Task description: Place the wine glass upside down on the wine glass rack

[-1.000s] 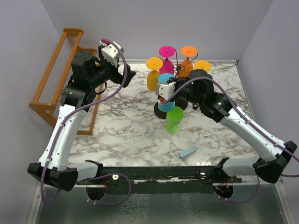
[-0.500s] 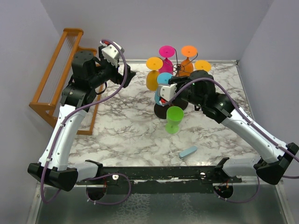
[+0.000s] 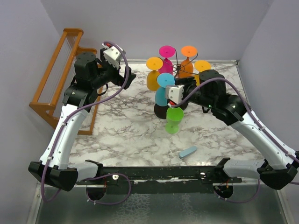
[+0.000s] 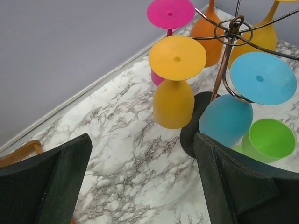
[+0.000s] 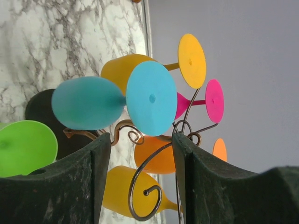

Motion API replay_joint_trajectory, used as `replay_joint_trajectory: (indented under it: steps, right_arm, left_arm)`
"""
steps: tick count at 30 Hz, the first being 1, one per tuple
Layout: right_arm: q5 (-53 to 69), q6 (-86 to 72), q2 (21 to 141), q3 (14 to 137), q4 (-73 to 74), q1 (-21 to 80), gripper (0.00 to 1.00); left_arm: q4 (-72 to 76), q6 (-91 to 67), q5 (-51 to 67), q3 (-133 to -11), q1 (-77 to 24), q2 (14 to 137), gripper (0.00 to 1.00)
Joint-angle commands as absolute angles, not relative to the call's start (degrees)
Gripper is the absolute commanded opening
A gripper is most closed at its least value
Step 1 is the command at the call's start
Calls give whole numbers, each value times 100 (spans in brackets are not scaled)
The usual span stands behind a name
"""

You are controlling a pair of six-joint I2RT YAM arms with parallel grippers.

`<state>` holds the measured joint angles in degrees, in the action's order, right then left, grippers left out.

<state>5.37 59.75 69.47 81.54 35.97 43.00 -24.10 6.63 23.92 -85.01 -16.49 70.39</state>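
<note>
The blue wine glass [image 3: 161,93] hangs upside down on an arm of the dark wire wine glass rack [image 3: 178,69], foot up and bowl down. My right gripper [image 3: 183,87] is just right of it, open and holding nothing. In the right wrist view the blue wine glass [image 5: 150,98] is beyond the right gripper [image 5: 140,140], and a curled arm of the wine glass rack [image 5: 145,186] shows between the fingers. My left gripper [image 3: 129,74] hovers open at the back left; in its view the blue wine glass [image 4: 261,77] and the rack [image 4: 223,70] are ahead on the right.
Yellow [image 3: 153,74], pink [image 3: 166,58] and orange [image 3: 187,58] glasses also hang on the rack. A green glass [image 3: 175,119] stands upright by the black base [image 3: 161,112]. A wooden stepped rack [image 3: 56,70] lines the left edge. A pale blue block [image 3: 188,152] lies near the front.
My right gripper has opened and drawn back to the right, off the blue glass, which stays hanging on the rack. The left arm has barely moved.
</note>
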Motion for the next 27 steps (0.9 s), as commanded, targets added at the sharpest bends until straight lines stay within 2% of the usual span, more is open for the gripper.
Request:
replay_joint_trajectory:
  steps: [1,9,15,27]
  right_arm:
    - [1417,5802,6653,8393,4262,4175,56]
    - [2631,5852,6302,8219,5023,3864,56]
    - [3360,5936,5878,7557,5223,3441,59]
    - [3439,6011,5956,6499,5221,3322,60]
  left_arm:
    - [-2195,716,2284,-8426,-1613,6961,94]
    - [-2162,795,2222,-8183,-1603,6890,94]
    - [-2119,910,2147,-8029,-1607,6850,94]
    - [-2039,976,2121,-7832,-1563,6851,94]
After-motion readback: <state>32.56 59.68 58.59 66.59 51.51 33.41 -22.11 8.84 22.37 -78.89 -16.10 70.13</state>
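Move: The green glass stands upright about 3 cm back and 1 cm to the left of my right hand, its middle some 26 cm below. The blue glass, already hanging upside down, is about 4 cm ahead, 3 cm left and 3 cm lower; the rack's hub is roughly 13 cm ahead, 2 cm right and 2 cm up. From my left hand the green glass lies around 8 cm back, 17 cm to the right and 31 cm down. With the blue glass already released, I draw my right hand back from it by about 9 cm, drifting a little right, nearly level at first and then sinking some 10 cm towards the green glass. My wrist tips down and turns somewhat counter-clockwise, fingers staying a bit over half open and touching nothing. My empty left hand sinks about 4 cm, wide open. ##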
